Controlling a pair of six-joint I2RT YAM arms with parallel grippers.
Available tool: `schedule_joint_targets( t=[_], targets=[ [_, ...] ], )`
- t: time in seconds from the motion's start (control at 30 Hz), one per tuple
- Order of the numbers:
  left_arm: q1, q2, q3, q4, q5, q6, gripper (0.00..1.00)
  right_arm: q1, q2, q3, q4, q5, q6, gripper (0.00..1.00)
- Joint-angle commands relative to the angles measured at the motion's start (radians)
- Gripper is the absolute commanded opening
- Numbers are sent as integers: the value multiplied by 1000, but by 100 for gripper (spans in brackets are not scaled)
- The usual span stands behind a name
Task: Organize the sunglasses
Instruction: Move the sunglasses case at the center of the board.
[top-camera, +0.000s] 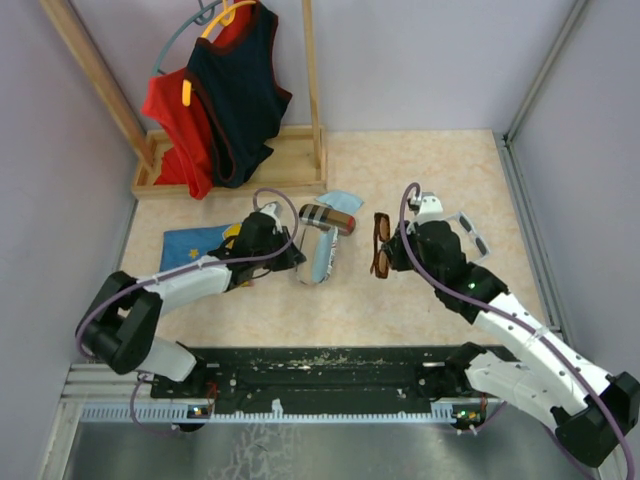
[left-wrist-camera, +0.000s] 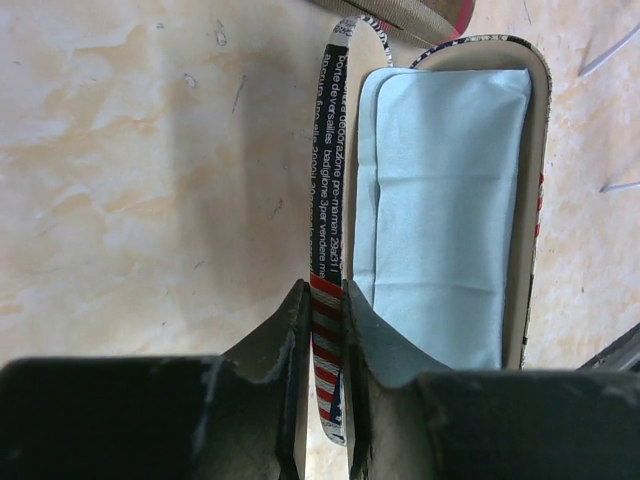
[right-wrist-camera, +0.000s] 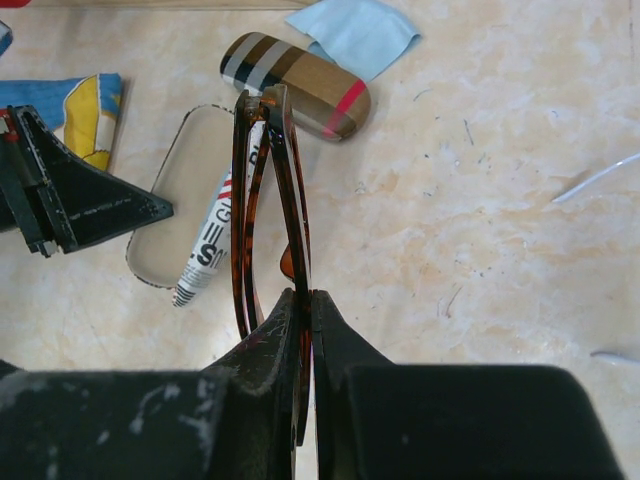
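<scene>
The dark brown sunglasses (top-camera: 381, 245) (right-wrist-camera: 268, 190) are folded and held off the table, with my right gripper (top-camera: 392, 252) (right-wrist-camera: 310, 300) shut on their frame. They hang just right of the open flag-print case (top-camera: 318, 258) (right-wrist-camera: 165, 215). My left gripper (top-camera: 293, 254) (left-wrist-camera: 327, 300) is shut on that case's raised lid edge (left-wrist-camera: 330, 180). A light-blue cloth (left-wrist-camera: 440, 200) lies inside the case. The white-grey sunglasses (top-camera: 470, 236) lie on the table to the right, behind my right arm.
A plaid case (top-camera: 328, 218) (right-wrist-camera: 295, 85) lies shut behind the flag-print case, with a second light-blue cloth (top-camera: 342, 201) (right-wrist-camera: 360, 35) beside it. A blue and yellow cloth (top-camera: 200, 245) lies at the left. A wooden rack with red and navy tops (top-camera: 225, 90) stands at the back left.
</scene>
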Motion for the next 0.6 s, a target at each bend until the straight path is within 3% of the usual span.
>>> schedule_joint_targets(
  t=[0.0,0.2,0.57],
  targets=[
    [0,-113,-28,-78,-63,61,20,-7,-3,-8,73,-85,20,0],
    [-43,-227,-50,-210,-196,108,20,-7,46,-33,153,-213,63,0],
    [-167,-268,-84,-321,-386,65,19,-6,99,-97,308,-341,168,0]
  ],
)
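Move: The left fingers hold the near part of the open sunglasses case's left rim; the case's middle is about 4 cm right and 1 cm ahead, 2 cm lower. The bare spot it is moved to lies some 4 cm back, 1 cm left and 5 cm down; the closed striped case is roughly 10 cm ahead, 7 cm right. From the right hand, holding the brown sunglasses, the open case lies about 14 cm left, 5 cm ahead and 15 cm down. The left hand keeps its pinch on the rim and carries the open case back and to the left, about 5 cm each way, away from the striped case, rising some 2 cm early on and sinking again while it rolls its left side up about 15 degrees. Meanwhile the right hand, still gripping the brown sunglasses, swings them some 5 cm left towards the open case, sinking about half as far and turning a little counter-clockwise with its fingers tipping down slightly. ##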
